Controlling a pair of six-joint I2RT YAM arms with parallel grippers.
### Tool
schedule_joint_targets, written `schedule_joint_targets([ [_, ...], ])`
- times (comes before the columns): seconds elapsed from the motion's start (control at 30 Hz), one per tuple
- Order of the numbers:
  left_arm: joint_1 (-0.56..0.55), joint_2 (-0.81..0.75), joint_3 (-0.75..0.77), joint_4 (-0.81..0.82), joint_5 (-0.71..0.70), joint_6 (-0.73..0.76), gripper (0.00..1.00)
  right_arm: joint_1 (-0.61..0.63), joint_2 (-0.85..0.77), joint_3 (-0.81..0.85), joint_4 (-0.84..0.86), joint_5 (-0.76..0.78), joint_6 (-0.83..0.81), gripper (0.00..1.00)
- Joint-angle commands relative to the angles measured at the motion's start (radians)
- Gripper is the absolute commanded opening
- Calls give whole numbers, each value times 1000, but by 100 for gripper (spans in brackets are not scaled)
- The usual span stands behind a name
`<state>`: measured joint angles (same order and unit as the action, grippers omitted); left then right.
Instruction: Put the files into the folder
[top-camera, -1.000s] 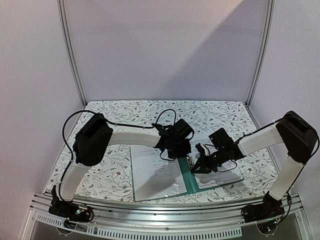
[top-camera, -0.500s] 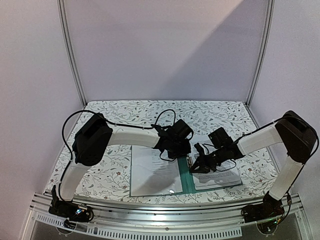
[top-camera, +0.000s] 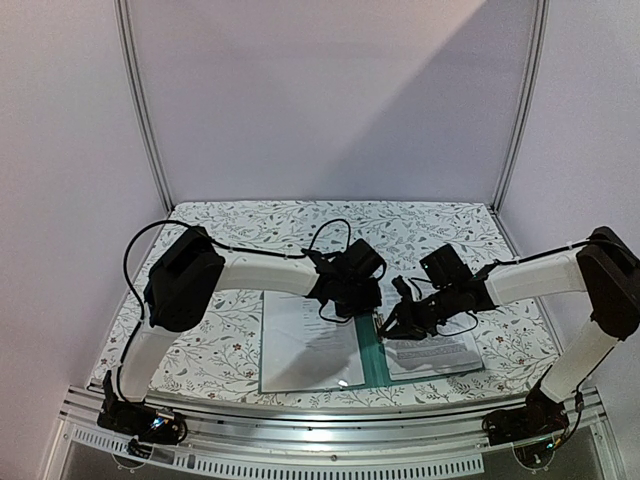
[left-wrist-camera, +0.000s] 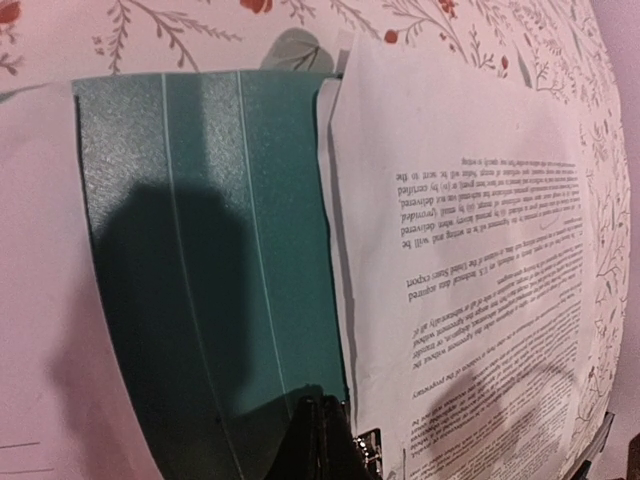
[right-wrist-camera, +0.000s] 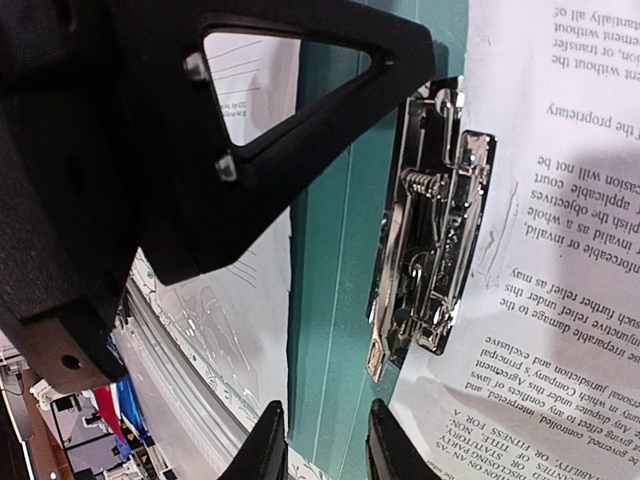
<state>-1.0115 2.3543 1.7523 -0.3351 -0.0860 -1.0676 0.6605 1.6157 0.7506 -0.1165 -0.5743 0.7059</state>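
The teal folder (top-camera: 373, 352) lies open on the table, its left cover (top-camera: 305, 345) faced with a white sheet. The files (top-camera: 432, 354) are white printed sheets on its right half, under the silver clip (right-wrist-camera: 430, 260). My left gripper (top-camera: 356, 304) is shut, its tips (left-wrist-camera: 325, 440) down on the teal spine (left-wrist-camera: 210, 250) beside the sheets' edge (left-wrist-camera: 460, 230). My right gripper (top-camera: 396, 322) is open and empty, its jaws (right-wrist-camera: 325, 445) astride the teal spine (right-wrist-camera: 335, 300) just left of the clip. The sheets (right-wrist-camera: 560, 200) lie to the clip's right.
The floral tablecloth (top-camera: 240, 230) covers the table. The left gripper's black body (right-wrist-camera: 200, 150) hangs close above and left of my right gripper. The metal rail (top-camera: 320, 425) runs along the near edge. White walls stand around the table.
The right arm has risen a little and its gripper has moved slightly away over the spine. The folder's left cover has settled flatter. The left arm has not moved.
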Motion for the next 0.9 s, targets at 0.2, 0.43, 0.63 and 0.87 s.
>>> schedule_joint_targets([
  [0.2, 18, -52, -28, -5, -27, 119, 19, -7, -92, 3, -116, 125, -84, 35],
  [0.43, 35, -56, 53, -52, -34, 188, 45, -45, -193, -34, -166, 195, -136, 41],
  [0.63, 39, -110, 116, -106, -169, 300, 49, -63, -250, -68, -202, 267, -163, 46],
  [0.87, 50, -297, -27, -152, -449, 462, 57, -110, -269, -115, -208, 325, -231, 51],
])
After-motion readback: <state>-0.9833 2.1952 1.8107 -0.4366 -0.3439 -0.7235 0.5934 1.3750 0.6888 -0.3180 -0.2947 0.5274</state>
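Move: The left gripper's shut fingers are at the clip's far end: the clip's middle is about 4 cm back, 1 cm to the right and 1 cm below. From the left hand, the right file's middle is some 12 cm right and 3 cm back, the left file's 12 cm left and 6 cm back. The clip's middle lies from the right hand about 5 cm ahead, 1 cm left and 4 cm below; the right file's is 8 cm right and 5 cm ahead. Bring the left gripper off the clip's far end, easing its fingers from shut to half open, then lift faster to about 10 cm up, drifting forward and finally left while the fingers tip up some 20 degrees. Meanwhile draw the half-raised right hand about 7 cm right, away from the clip and over the right file, rising slightly then sinking, opening wider. ##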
